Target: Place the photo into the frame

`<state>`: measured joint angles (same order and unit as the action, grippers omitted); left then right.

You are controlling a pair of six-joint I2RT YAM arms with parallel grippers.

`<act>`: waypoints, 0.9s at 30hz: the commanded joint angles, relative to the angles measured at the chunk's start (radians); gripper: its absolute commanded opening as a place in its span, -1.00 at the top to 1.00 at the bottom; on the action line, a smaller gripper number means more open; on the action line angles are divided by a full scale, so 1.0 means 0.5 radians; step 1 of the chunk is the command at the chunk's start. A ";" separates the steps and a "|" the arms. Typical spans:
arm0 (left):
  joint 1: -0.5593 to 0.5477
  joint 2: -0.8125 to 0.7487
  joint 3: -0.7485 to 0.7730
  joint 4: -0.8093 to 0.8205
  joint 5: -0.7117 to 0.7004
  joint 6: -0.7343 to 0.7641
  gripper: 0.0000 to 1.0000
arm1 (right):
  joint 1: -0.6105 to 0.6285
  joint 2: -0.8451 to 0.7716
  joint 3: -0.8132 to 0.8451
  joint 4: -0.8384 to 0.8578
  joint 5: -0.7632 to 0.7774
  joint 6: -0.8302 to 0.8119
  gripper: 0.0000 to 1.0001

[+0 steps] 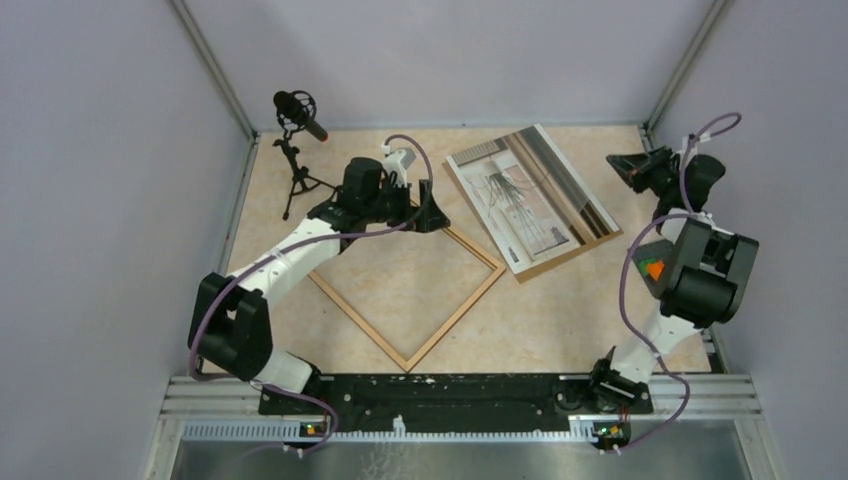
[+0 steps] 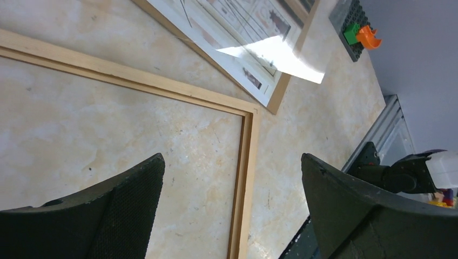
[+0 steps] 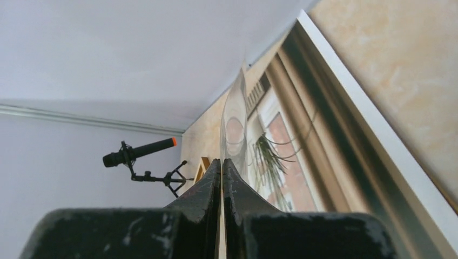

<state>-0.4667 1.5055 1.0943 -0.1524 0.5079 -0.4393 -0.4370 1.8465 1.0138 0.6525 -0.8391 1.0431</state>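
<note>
The frame [image 1: 455, 318] of light wood lies flat and empty, turned like a diamond at mid-table. Its rail [image 2: 246, 178] runs between my left gripper's [image 2: 232, 159] wide-open fingers, which hover over the frame's far corner [image 1: 432, 213] holding nothing. The photo [image 1: 520, 200] rests face up on a brown backing board [image 1: 560, 258] at the back right. My right gripper [image 1: 622, 165] hovers to the right of the photo. In the right wrist view its jaws [image 3: 222, 161] are pressed together on a thin clear sheet.
A black microphone on a small tripod [image 1: 298, 115] stands at the back left. A grey studded plate with green and orange bricks [image 2: 356, 32] lies right of the photo, partly behind the right arm. Metal rails and purple walls enclose the table.
</note>
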 commanded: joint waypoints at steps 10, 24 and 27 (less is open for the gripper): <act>0.008 -0.787 -0.126 0.233 -0.682 0.304 -0.97 | 0.561 -0.869 0.700 -1.291 0.461 -0.635 1.00; 0.021 -1.349 -0.395 0.506 -1.159 0.343 -0.97 | 1.497 -0.991 1.347 -1.532 0.689 -0.677 1.00; 0.020 -1.438 -0.445 0.559 -1.224 0.379 -0.97 | 1.604 -0.982 1.358 -1.475 0.655 -0.599 1.00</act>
<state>-0.4610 0.8448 0.8970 0.0238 -0.0196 -0.2825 0.3069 1.3739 1.6451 -0.1200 -0.5182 0.6941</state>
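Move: The right hand already pinches the clear sheet's edge; the photo's middle lies some 15 cm to its left, 3 cm farther out and 14 cm below. From there the frame is about 47 cm left, 15 cm back and 16 cm lower. From the empty left hand the photo is roughly 18 cm ahead, 21 cm right and 16 cm below; the frame is 10 cm left, level with it, 17 cm lower. Right hand carries the pinched clear sheet up 30 cm, left and back; open left hand rises, drawing left. ##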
